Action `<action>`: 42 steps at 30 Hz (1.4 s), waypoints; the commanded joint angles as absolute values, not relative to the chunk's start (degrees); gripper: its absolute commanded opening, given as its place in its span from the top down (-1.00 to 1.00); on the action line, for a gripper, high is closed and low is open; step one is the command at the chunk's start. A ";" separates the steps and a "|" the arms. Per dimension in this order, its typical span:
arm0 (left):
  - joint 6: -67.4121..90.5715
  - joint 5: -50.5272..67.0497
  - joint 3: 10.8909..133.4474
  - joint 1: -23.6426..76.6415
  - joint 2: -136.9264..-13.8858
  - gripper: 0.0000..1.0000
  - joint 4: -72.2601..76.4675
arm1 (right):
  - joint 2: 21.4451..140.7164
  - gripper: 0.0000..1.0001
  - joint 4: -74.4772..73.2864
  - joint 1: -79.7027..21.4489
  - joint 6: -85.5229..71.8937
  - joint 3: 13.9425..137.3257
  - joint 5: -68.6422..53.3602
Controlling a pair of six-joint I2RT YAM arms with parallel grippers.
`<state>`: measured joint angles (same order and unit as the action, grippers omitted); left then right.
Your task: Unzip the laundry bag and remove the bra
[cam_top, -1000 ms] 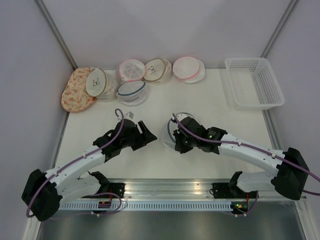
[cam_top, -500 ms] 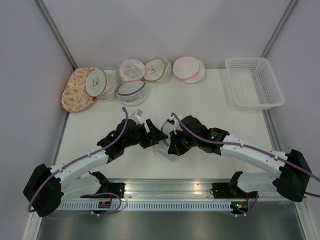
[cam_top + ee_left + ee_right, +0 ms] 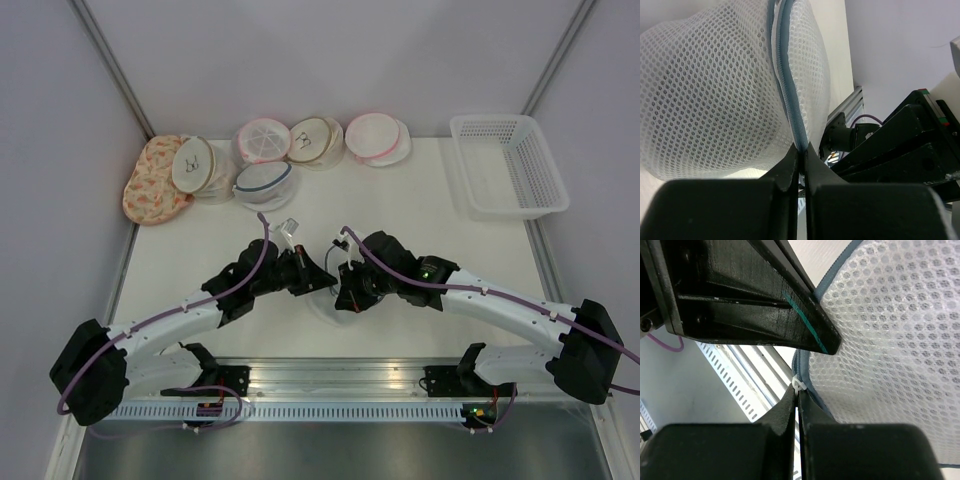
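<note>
The laundry bag [image 3: 327, 297], white mesh with a grey-blue zipper rim, sits between my two grippers near the table's front middle. My left gripper [image 3: 316, 283] is shut on the zipper rim [image 3: 788, 85], pinching the seam at its fingertips [image 3: 802, 152]. From the other side my right gripper [image 3: 343, 296] is shut on the small white zipper pull [image 3: 798, 385] at the rim's edge. The mesh dome [image 3: 890, 340] fills the right wrist view. The zipper looks open along the stretch that shows. The bra is hidden.
Several other round mesh bags lie along the back: pink-rimmed ones [image 3: 377, 137] [image 3: 262, 139], beige-rimmed ones [image 3: 313, 140] [image 3: 194, 165] and a grey-blue-rimmed one [image 3: 264, 183]. A floral pouch [image 3: 150, 180] lies at back left. A white plastic basket [image 3: 508, 165] stands at back right.
My left arm reached right to the bag and its open jaws shut on the zipper rim. The right gripper, still shut, shifted a little left with the bag.
</note>
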<state>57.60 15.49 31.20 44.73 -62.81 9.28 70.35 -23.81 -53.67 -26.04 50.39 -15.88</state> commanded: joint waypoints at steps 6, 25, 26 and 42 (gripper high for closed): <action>53.53 4.58 32.08 44.47 -56.43 0.95 0.35 | 68.82 0.99 -29.77 -53.79 -25.58 49.31 -14.08; 45.80 16.85 34.10 38.94 -55.89 0.96 -2.02 | 80.23 0.99 -39.29 -50.28 -26.80 56.15 23.62; 45.18 18.01 35.23 38.76 -57.29 0.96 -2.28 | 82.16 0.99 -39.29 -49.32 -27.07 56.95 25.64; 39.10 23.05 43.15 34.10 -64.16 0.05 -7.62 | 79.64 0.99 -31.20 -44.21 -23.82 56.35 21.28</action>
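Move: Both hands already pinch the laundry bag's blue rim, the right one at the white zipper pull. The bag's middle lies about 5 cm ahead of the right hand, 1 cm to its right and 5 cm below; from the left hand it is level, roughly 3 cm to the right and 6 cm below. The pull is some 6 cm back, 1 cm right and 2 cm below the left hand. A second blue-rimmed bag lies about 33 cm ahead of the left hand, 22 cm left and 13 cm below. First right and down, then mostly forward, the right hand sweeps the pinched zipper pull around the bag's near side to its right side, roughly 13 cm forward and 10 cm right in all, turning clockwise some 30 degrees as its fingers tip steeper. The left hand keeps the rim pinched, draws it about 5 cm left, eases partly back and a little forward, then opens and lets go. ##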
